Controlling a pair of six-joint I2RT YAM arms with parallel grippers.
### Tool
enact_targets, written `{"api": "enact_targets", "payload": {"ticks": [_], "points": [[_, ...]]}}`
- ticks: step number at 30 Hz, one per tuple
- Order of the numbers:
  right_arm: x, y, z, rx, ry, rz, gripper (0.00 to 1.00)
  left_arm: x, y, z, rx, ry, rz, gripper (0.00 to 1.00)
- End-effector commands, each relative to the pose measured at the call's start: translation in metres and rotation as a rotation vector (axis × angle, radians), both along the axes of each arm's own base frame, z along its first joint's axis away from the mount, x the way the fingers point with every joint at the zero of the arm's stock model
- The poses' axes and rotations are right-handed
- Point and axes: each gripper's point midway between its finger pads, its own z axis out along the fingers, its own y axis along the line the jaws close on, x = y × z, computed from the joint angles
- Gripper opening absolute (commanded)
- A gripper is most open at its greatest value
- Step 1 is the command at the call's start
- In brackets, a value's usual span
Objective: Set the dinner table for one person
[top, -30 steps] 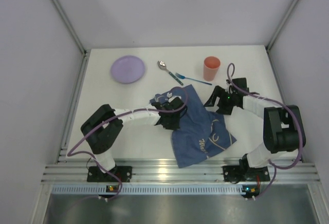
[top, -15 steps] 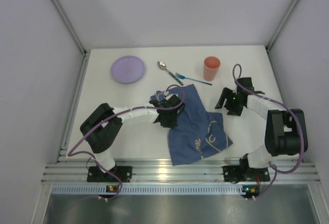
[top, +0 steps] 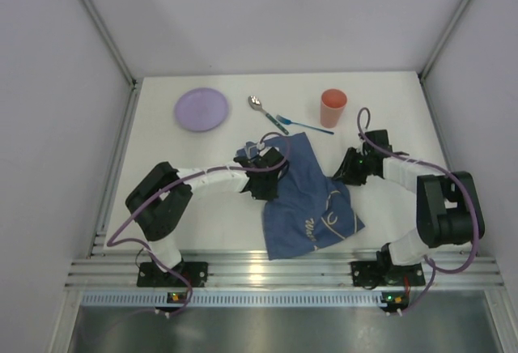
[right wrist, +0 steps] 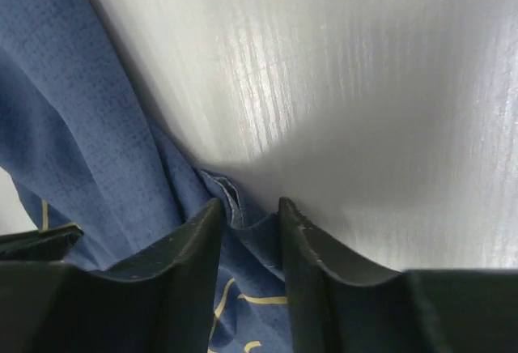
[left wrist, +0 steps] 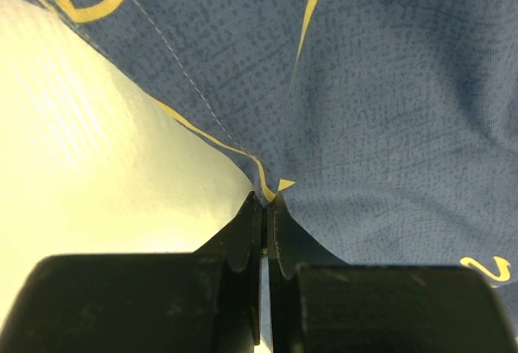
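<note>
A blue cloth [top: 312,203] with yellow drawings lies crumpled on the white dinner table [top: 162,167]. My left gripper [top: 271,176] is at the cloth's left edge. In the left wrist view its jaws [left wrist: 265,199] are shut on a hem of the cloth [left wrist: 388,110]. My right gripper [top: 341,175] is at the cloth's right corner. In the right wrist view its fingers [right wrist: 249,205] stand a little apart on either side of a raised fold of the cloth [right wrist: 97,142], low over the table [right wrist: 364,86].
At the back of the table lie a lilac plate [top: 201,108], a spoon [top: 261,108], a blue fork [top: 303,124] and an orange cup [top: 333,107]. Grey walls close in both sides, and an aluminium rail [top: 275,270] runs along the near edge.
My right gripper drew back from the cloth, came down again onto its right corner, and its jaws have narrowed. The cloth has bunched slightly leftward. My left gripper stays shut on the hem.
</note>
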Motion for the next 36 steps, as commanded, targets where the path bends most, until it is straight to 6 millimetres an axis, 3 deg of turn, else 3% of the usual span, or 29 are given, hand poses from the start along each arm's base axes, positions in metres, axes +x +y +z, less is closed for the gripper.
{"api": "enact_targets", "payload": {"ticks": [1, 3, 5, 9, 11, 13, 15, 16, 17, 18, 20, 25, 26, 28, 32, 34, 36], "points": [[-0.039, -0.004, -0.026, -0.035, 0.144, 0.01, 0.28, 0.014, 0.002, 0.013, -0.021, -0.028, 0.02, 0.0], [-0.042, -0.005, -0.026, -0.037, 0.146, 0.013, 0.19, 0.017, 0.008, 0.014, -0.023, -0.025, 0.038, 0.0], [-0.044, -0.007, -0.025, -0.047, 0.145, 0.016, 0.01, 0.021, 0.013, 0.016, -0.028, -0.03, 0.05, 0.0], [-0.041, -0.01, -0.024, -0.065, 0.138, 0.013, 0.0, 0.029, 0.029, 0.02, -0.022, -0.037, 0.089, 0.0], [-0.032, -0.022, -0.021, -0.086, 0.13, -0.019, 0.0, 0.036, 0.046, 0.026, -0.013, -0.04, 0.134, 0.0], [-0.024, -0.045, -0.018, -0.094, 0.132, -0.092, 0.0, 0.041, 0.064, 0.033, -0.009, -0.046, 0.176, 0.0], [-0.018, -0.069, -0.012, -0.079, 0.128, -0.172, 0.0, 0.042, 0.099, 0.038, 0.007, -0.04, 0.248, 0.0], [-0.017, -0.091, -0.009, -0.074, 0.127, -0.237, 0.0, 0.043, 0.111, 0.042, 0.011, -0.047, 0.266, 0.0], [-0.015, -0.102, -0.003, -0.078, 0.111, -0.267, 0.0, 0.04, 0.136, 0.036, 0.035, -0.029, 0.315, 0.0], [-0.02, -0.111, 0.0, -0.085, 0.122, -0.287, 0.0, 0.041, 0.145, 0.046, 0.022, -0.056, 0.333, 0.0], [-0.027, -0.129, 0.01, -0.084, 0.108, -0.361, 0.0, 0.036, 0.169, 0.048, 0.062, -0.05, 0.368, 0.0], [-0.054, -0.114, 0.024, 0.0, 0.084, -0.448, 0.0, 0.009, 0.194, 0.044, 0.121, -0.004, 0.474, 0.0], [-0.06, -0.112, 0.026, 0.002, 0.089, -0.46, 0.0, -0.006, 0.213, 0.041, 0.204, 0.036, 0.523, 0.0], [-0.076, -0.114, 0.037, -0.029, 0.097, -0.495, 0.0, -0.021, 0.227, 0.041, 0.245, 0.072, 0.636, 0.0], [-0.105, -0.127, 0.046, -0.151, 0.21, -0.565, 0.0, -0.039, 0.221, 0.039, 0.195, 0.141, 0.693, 0.0], [-0.102, -0.127, 0.054, -0.151, 0.187, -0.581, 0.0, -0.037, 0.211, 0.036, 0.155, 0.165, 0.688, 0.0], [-0.082, -0.114, 0.061, -0.065, 0.106, -0.535, 0.0, -0.037, 0.21, 0.031, 0.176, 0.195, 0.689, 0.0]]}}
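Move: The left hand already pinches the napkin's left edge; the bare table it is taken to lies about 20 cm left and 3 cm back, with the plate roughly 28 cm ahead and 21 cm left of the hand. The napkin corner lies between the right hand's half-open tips, about 1 cm back and 1 cm below, straight in line sideways. From that hand the cup stands some 17 cm ahead and 1 cm left, the fork 16 cm ahead and 10 cm left. The right hand draws back 1 or 2 cm, sinking slightly, while its fingers shut on the napkin corner, then it swings some 12 cm right, away from the left hand, before drawing back and rising with the corner, turning clockwise about 30 degrees. The left hand keeps its pinch and eases forward with the edge, then sweeps about 20 cm left, rising, and finally draws back towards the near side of the table, turning counter-clockwise some 35 degrees. ##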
